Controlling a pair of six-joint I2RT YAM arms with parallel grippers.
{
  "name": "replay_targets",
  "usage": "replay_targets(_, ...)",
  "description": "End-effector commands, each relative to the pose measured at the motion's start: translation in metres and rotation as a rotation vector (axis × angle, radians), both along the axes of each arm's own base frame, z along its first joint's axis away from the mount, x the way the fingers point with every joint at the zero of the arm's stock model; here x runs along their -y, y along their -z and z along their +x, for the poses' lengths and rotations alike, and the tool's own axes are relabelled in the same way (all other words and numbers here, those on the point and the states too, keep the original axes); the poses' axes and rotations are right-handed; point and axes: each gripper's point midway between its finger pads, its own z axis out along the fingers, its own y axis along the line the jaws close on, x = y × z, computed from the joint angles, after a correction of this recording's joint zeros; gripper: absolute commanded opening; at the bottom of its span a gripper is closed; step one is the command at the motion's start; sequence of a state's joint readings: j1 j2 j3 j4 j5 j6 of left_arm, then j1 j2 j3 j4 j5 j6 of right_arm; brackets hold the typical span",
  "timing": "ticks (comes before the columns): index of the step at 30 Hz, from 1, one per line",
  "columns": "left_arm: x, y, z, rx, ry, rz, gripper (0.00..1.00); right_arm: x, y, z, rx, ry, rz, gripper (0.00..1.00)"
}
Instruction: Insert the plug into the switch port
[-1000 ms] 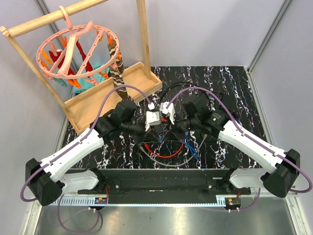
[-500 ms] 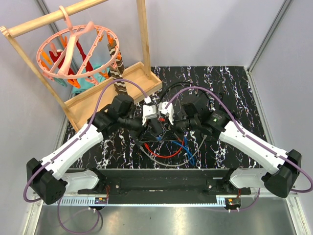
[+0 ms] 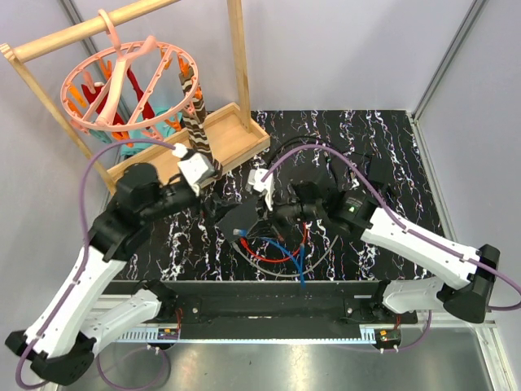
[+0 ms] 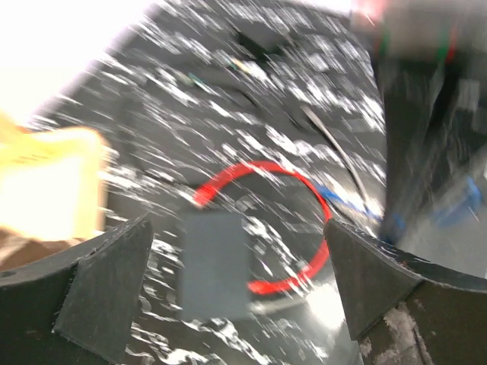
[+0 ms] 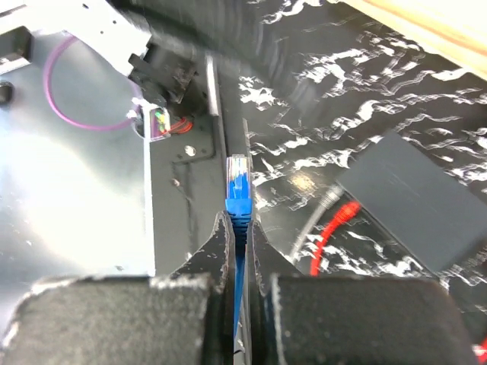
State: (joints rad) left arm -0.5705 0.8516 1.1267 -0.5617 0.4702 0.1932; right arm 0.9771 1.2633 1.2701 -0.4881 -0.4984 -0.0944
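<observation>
The flat matte black switch box (image 3: 242,221) lies on the marbled table; its port edge is not discernible. My right gripper (image 3: 269,221) hovers just right of the box, shut on the blue cable's plug (image 5: 238,186). In the right wrist view the clear plug tip sticks out past the right gripper (image 5: 237,220), with the box (image 5: 415,201) off to its right. My left gripper (image 3: 210,186) is raised to the back left of the box, open and holding nothing. In the blurred left wrist view the box (image 4: 215,264) shows below, between the left gripper's (image 4: 240,296) spread fingers (image 4: 106,289).
A red cable (image 3: 281,254), the blue cable (image 3: 298,259) and a grey cable loop beside the box. A wooden rack with a tray (image 3: 175,159) and a pink peg hanger (image 3: 130,85) stands at the back left. More black gear (image 3: 330,175) sits behind the right arm.
My left gripper has opened and swung up and away to the back left, uncovering the box. My right gripper has closed on the blue plug and shifted slightly left.
</observation>
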Motion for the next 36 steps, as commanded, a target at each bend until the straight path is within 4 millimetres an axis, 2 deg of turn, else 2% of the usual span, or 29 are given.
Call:
replay_targets(1, -0.016, -0.050, 0.012, 0.118, -0.147, -0.134, 0.99, -0.028, -0.004, 0.006, -0.052, 0.081, 0.101, 0.00)
replay_targets(4, -0.017, -0.033, 0.011, 0.057, -0.172, -0.146, 0.99, -0.033, 0.005, 0.025, -0.064, 0.202, 0.152, 0.00)
replay_targets(5, -0.018, -0.020, 0.015, 0.030, -0.198, -0.144, 0.99, -0.034, 0.009, 0.028, -0.082, 0.228, 0.160, 0.00)
replay_targets(7, -0.026, -0.010, 0.023, -0.022, -0.288, -0.170, 0.99, -0.039, 0.019, 0.031, -0.107, 0.249, 0.168, 0.00)
replay_targets(9, -0.037, 0.002, 0.033, -0.058, -0.398, -0.185, 0.99, -0.045, 0.030, 0.020, -0.173, 0.229, 0.166, 0.00)
replay_targets(11, -0.052, 0.012, 0.045, -0.068, -0.517, -0.178, 0.99, -0.057, 0.029, 0.014, -0.217, 0.221, 0.216, 0.00)
replay_targets(12, -0.058, 0.015, 0.049, -0.072, -0.560, -0.177, 0.99, -0.060, 0.039, 0.010, -0.238, 0.220, 0.210, 0.00)
replay_targets(14, -0.073, 0.022, 0.057, -0.074, -0.662, -0.161, 0.99, -0.063, 0.041, 0.015, -0.260, 0.276, 0.237, 0.00)
replay_targets(16, -0.075, 0.031, 0.062, -0.093, -0.691, -0.136, 0.99, -0.056, 0.058, 0.021, -0.260, 0.333, 0.221, 0.00)
replay_targets(17, -0.073, 0.035, 0.063, -0.111, -0.692, -0.134, 0.99, -0.050, 0.068, 0.034, -0.231, 0.418, 0.209, 0.00)
replay_targets(18, -0.070, 0.043, 0.066, -0.133, -0.695, -0.124, 0.99, -0.040, 0.087, 0.038, -0.218, 0.465, 0.171, 0.00)
replay_targets(20, -0.064, 0.057, 0.069, -0.175, -0.688, -0.119, 0.99, -0.022, 0.110, 0.054, -0.156, 0.574, 0.117, 0.00)
replay_targets(21, -0.060, 0.066, 0.073, -0.196, -0.688, -0.109, 0.99, -0.010, 0.132, 0.054, -0.146, 0.603, 0.068, 0.00)
replay_targets(23, -0.054, 0.081, 0.078, -0.234, -0.689, -0.103, 0.98, 0.003, 0.148, 0.060, -0.106, 0.650, 0.033, 0.00)
replay_targets(24, -0.050, 0.093, 0.082, -0.260, -0.691, -0.078, 0.98, 0.012, 0.165, 0.058, -0.103, 0.663, -0.004, 0.00)
replay_targets(26, -0.049, 0.107, 0.090, -0.286, -0.712, -0.055, 0.98, 0.019, 0.177, 0.060, -0.075, 0.682, -0.025, 0.00)
replay_targets(27, -0.046, 0.120, 0.095, -0.313, -0.719, -0.022, 0.99, 0.024, 0.189, 0.058, -0.064, 0.685, -0.054, 0.00)
replay_targets(29, -0.041, 0.128, 0.102, -0.329, -0.718, -0.004, 0.99, 0.025, 0.196, 0.059, -0.020, 0.702, -0.061, 0.00)
replay_targets(30, -0.038, 0.140, 0.106, -0.356, -0.720, 0.025, 0.99, 0.024, 0.202, 0.060, -0.005, 0.711, -0.066, 0.00)
replay_targets(31, -0.036, 0.143, 0.110, -0.362, -0.718, 0.029, 0.99, 0.026, 0.203, 0.065, 0.024, 0.741, -0.068, 0.00)
replay_targets(32, -0.032, 0.156, 0.114, -0.397, -0.712, 0.051, 0.99, 0.023, 0.204, 0.062, 0.037, 0.744, -0.063, 0.00)
replay_targets(34, -0.029, 0.166, 0.119, -0.430, -0.713, 0.060, 0.99, 0.022, 0.210, 0.068, 0.069, 0.787, -0.057, 0.00)
replay_targets(36, -0.027, 0.185, 0.124, -0.496, -0.709, 0.079, 0.99, 0.015, 0.214, 0.069, 0.088, 0.801, -0.046, 0.00)
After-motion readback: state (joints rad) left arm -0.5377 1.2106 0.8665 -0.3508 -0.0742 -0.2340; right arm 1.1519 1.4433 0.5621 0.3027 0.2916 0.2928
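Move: The right hand already holds the blue plug; the switch it is meant for lies about 14 cm ahead, 6 cm left and some 26 cm below. At the switch's near end, from that same hand, the plugged-in red plug is 6 cm ahead and 4 left, the grey one 5 ahead and 6 left; the red cable's loose end is 19 ahead and 1 right. From the open left hand the switch is roughly 9 cm ahead, 2 right and 30 below. Keeping the blue plug pinched, the right hand sinks about 23 cm and works some 5 cm forward, swinging first left and then back right, while it turns roughly 40 degrees clockwise so that the plug comes to point forward-left at the free ports beside the red plug, still short of them. The left hand, fingers staying wide open, lifts briefly, then reaches forward and a little left and drops steeply towards the switch, ending about 19 cm lower, turned some 40 degrees counter-clockwise and tipped further down, without touching the switch. ##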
